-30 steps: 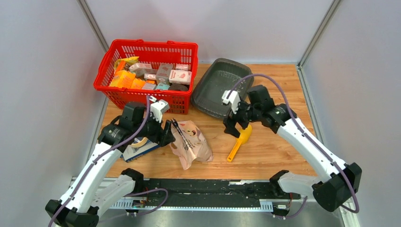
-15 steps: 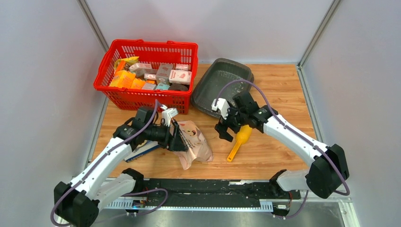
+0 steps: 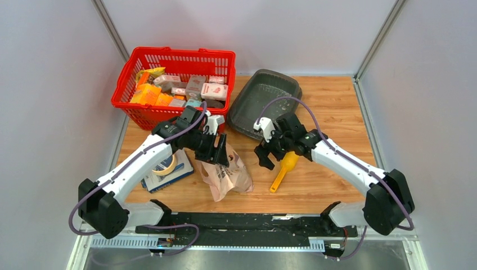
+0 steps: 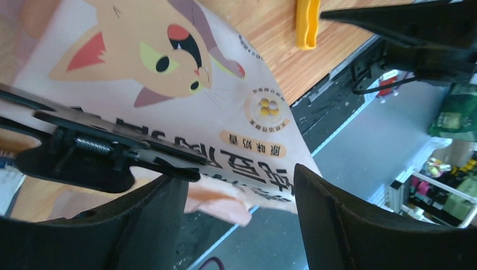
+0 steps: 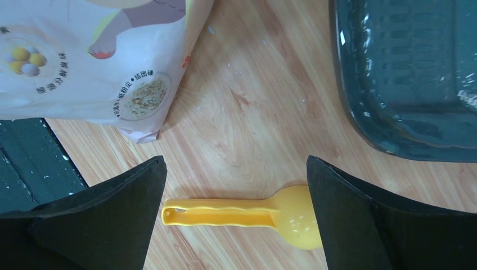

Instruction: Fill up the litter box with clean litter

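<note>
The dark grey litter box (image 3: pixel 264 104) lies tilted at the back, its near edge also in the right wrist view (image 5: pixel 410 73); no litter shows, it is hidden. A pink-beige cat-printed bag (image 3: pixel 226 174) lies at the front with a black clip (image 4: pixel 95 152) across it. My left gripper (image 3: pixel 217 151) hangs open over the bag's top, whose edge lies between the fingers (image 4: pixel 239 177). My right gripper (image 3: pixel 269 154) is open above a yellow scoop (image 5: pixel 242 216), its fingertips (image 5: pixel 149 185) straddling the scoop (image 3: pixel 284 167) without touching.
A red basket (image 3: pixel 125 104) full of small packs stands at the back left, touching the litter box's side. A tape roll (image 3: pixel 165 166) rests on a blue box (image 3: pixel 174 175) left of the bag (image 5: pixel 84 62). The black front rail (image 3: pixel 247 222) borders the table.
My left arm has swung right and forward, from beside the bag to over its top, uncovering the tape roll. My right gripper has shifted left and lower over the scoop.
</note>
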### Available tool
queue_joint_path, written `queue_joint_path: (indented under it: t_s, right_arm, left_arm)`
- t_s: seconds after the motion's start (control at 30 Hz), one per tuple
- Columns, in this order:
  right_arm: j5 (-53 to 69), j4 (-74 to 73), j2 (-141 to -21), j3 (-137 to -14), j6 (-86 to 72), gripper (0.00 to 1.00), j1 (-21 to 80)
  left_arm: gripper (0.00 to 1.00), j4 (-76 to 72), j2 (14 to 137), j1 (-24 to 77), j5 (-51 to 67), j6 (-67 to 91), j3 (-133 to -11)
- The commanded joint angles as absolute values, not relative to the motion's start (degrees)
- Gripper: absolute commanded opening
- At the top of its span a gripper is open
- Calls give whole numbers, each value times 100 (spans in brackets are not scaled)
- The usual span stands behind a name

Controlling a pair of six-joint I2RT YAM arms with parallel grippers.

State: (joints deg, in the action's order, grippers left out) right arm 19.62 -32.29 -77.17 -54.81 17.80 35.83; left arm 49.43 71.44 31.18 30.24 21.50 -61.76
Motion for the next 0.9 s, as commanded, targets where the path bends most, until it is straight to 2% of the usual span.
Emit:
queue_joint_path:
  t_s: [0.0, 0.2, 0.3, 0.4, 0.43, 0.5, 0.53, 0.57, 0.63, 0.87]
  right_arm:
    - [1837, -3067, -7330, -5537, 1731, 99, 3595]
    - [1889, -3014, -7207, -5545, 1653, 100, 3586]
    - [1951, -3093, -7277, -5651, 1608, 100, 3586]
    - [1969, -3129, -7356, -5774, 1608, 100, 3586]
    - [1951, -3181, -7383, -5835, 1626, 100, 3586]
    - [1942, -3252, -7426, -5915, 1696, 100, 3586]
    - [1908, -3365, -7444, -5959, 1722, 100, 3586]
    - [1890, -3436, -7462, -6063, 1757, 100, 3586]
    - [1820, -3620, -7471, -6143, 1863, 100, 3586]
    - [1670, -3735, -7199, -6091, 2021, 100, 3288]
  left_arm:
    - [75, 5792, 7102, 3489, 2313, 2205, -6557]
    - [70, 5888, 7014, 3973, 1855, 2206, -6241]
    - [63, 5775, 6952, 3964, 1697, 2075, -6030]
    - [50, 5389, 6943, 3964, 1643, 1865, -6003]
    - [40, 5275, 6935, 3981, 1687, 1759, -6020]
    - [31, 5002, 6908, 3973, 1976, 1313, -6099]
    - [17, 4975, 6865, 3964, 2073, 1179, -6143]
    - [9, 4992, 6838, 3964, 2170, 1047, -6170]
    - [0, 5053, 6759, 3964, 2241, 801, -6292]
    - [0, 5387, 6785, 3990, 2654, -421, -6820]
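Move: The folded top of the litter bag, just past the black clip's nose, lies about 3 cm back, 1 cm left and 3 cm below the left hand's open fingers. The clip's middle is level with this hand, some 4 cm to its left and 4 cm down; the bag's body is 11 cm below, 2 cm ahead and 2 cm right, and the tape roll roughly 19 cm left, 8 cm ahead and 13 cm down. From the right hand, that bag top is about 17 cm left, 8 cm back and 3 cm higher. The left hand draws back about 3 cm and sinks nearly as far to the bag's folded top, then its wide-open fingers shut fully and pinch the thin film just beyond the clip's nose, the wrist turning some 15 degrees clockwise while the hand eases up about a centimetre with its pinch. The right hand, empty and still wide open between bag and yellow scoop, lifts about 3.5 cm and edges roughly a centimetre forward without touching anything. ##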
